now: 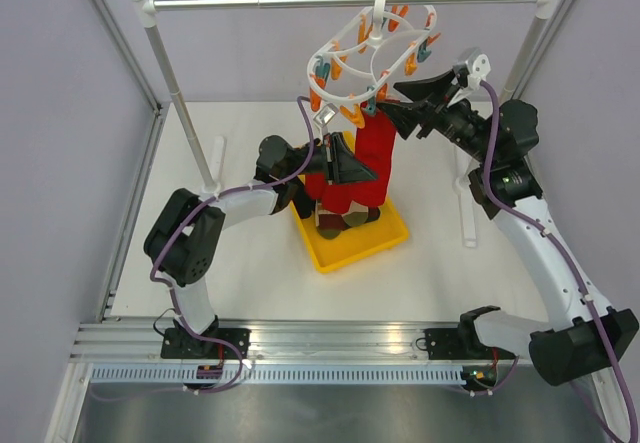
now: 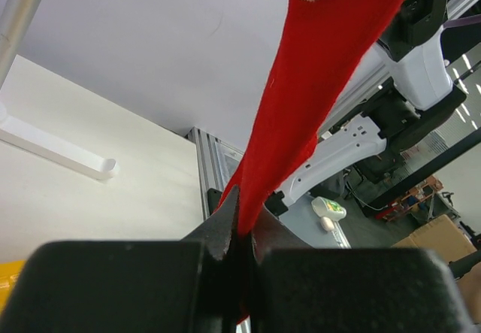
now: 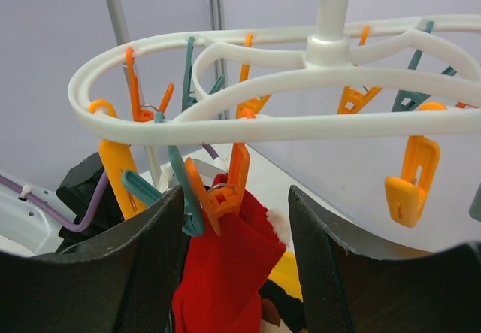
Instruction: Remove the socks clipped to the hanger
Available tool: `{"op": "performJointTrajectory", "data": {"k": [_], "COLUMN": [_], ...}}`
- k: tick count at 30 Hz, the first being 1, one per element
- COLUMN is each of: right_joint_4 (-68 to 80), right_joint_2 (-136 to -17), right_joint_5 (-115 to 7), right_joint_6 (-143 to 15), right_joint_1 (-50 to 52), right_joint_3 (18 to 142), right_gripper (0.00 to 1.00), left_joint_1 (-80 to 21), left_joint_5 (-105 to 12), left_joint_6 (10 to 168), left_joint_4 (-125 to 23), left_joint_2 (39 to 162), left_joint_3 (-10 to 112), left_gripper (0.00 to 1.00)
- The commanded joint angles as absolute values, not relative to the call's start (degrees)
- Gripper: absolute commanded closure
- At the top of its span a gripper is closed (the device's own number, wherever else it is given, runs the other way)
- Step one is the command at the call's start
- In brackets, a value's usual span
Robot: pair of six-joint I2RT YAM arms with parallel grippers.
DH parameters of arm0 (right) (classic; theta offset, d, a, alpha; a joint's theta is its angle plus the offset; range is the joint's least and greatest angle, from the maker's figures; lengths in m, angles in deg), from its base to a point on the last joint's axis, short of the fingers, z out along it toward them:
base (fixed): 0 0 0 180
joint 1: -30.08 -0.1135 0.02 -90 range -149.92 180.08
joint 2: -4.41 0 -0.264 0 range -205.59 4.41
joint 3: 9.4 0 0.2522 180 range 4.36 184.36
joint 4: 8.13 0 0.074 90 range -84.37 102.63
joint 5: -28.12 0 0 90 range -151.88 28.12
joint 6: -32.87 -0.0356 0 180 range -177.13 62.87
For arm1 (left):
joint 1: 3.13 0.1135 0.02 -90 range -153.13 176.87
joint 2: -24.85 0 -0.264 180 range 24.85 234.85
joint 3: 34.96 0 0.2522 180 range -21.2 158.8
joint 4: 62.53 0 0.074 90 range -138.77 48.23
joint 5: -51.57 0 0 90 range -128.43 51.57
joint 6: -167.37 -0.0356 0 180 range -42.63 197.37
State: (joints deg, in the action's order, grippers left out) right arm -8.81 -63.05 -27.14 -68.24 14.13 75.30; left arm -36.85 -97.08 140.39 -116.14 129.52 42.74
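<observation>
The white oval hanger [image 1: 345,41] hangs by its hook from the rail, with orange and teal clips dangling under its ring [image 3: 263,126]. One orange clip [image 3: 225,186] grips the cuff of a red sock [image 1: 372,153] that hangs down over the tray. My left gripper [image 1: 338,168] is shut on the sock's lower part, the red fabric [image 2: 301,122] pinched between its jaws. My right gripper [image 3: 237,201] is open, one finger on each side of the orange clip and the sock's top [image 3: 225,269]. More socks [image 1: 340,218], dark and patterned, lie in the yellow tray.
A yellow tray [image 1: 385,238] sits on the white table under the hanger. The metal rail [image 1: 300,1] spans the back on two white posts [image 1: 185,113], with a white foot bar [image 1: 468,213] on the right. Empty clips [image 3: 406,179] hang close around the right gripper.
</observation>
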Motion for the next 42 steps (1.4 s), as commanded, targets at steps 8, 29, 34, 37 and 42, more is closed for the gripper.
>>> {"op": "performJointTrajectory", "data": {"k": [8,29,34,37,42], "right_joint_4": [-14.14,-16.35,-15.11,-14.06,-11.95], "right_joint_2": [-66.78,-68.71,-68.1,-67.92,-67.48], "right_joint_5": [-24.53,-23.56,-24.27,-24.7,-25.5], "right_joint_6": [-70.05,-72.51,-71.63,-70.93,-69.61], "right_joint_1": [13.11,11.8,11.53,11.44,11.44], "right_joint_3": [79.77,82.93,82.93,83.02,83.02], "right_gripper": [0.4,0.78,0.88,0.9,0.91], "left_joint_1": [-36.53,-36.62,-36.44,-36.27,-35.48], "left_joint_5": [-98.37,-98.81,-98.98,-98.11,-94.34], "left_joint_6": [141.35,142.05,141.7,139.95,134.86], "left_joint_4": [-116.44,-116.62,-116.27,-113.73,-104.37], "left_joint_2": [126.98,126.72,126.72,126.28,124.35], "left_joint_3": [42.78,42.6,42.25,40.85,37.51], "left_gripper": [0.98,0.98,0.98,0.98,0.98]}}
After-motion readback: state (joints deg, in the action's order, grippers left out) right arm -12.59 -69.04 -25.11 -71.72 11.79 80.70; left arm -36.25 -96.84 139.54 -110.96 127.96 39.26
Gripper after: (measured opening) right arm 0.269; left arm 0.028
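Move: The orange clip on the red sock lies about 3 cm to the right hand's left, 2 cm ahead and 2 cm above its open fingers. The teal clip sits some 2 cm left and 2 cm back of that orange clip, and the yellow-orange clip about 5 cm left and 4 cm back of it. From the left hand, already gripping the sock, the orange clip is roughly 6 cm ahead and 16 cm up, neither left nor right. Right hand eases 3 cm left and up, pinches the orange clip; left, still gripping the sock, dips 2 cm. ##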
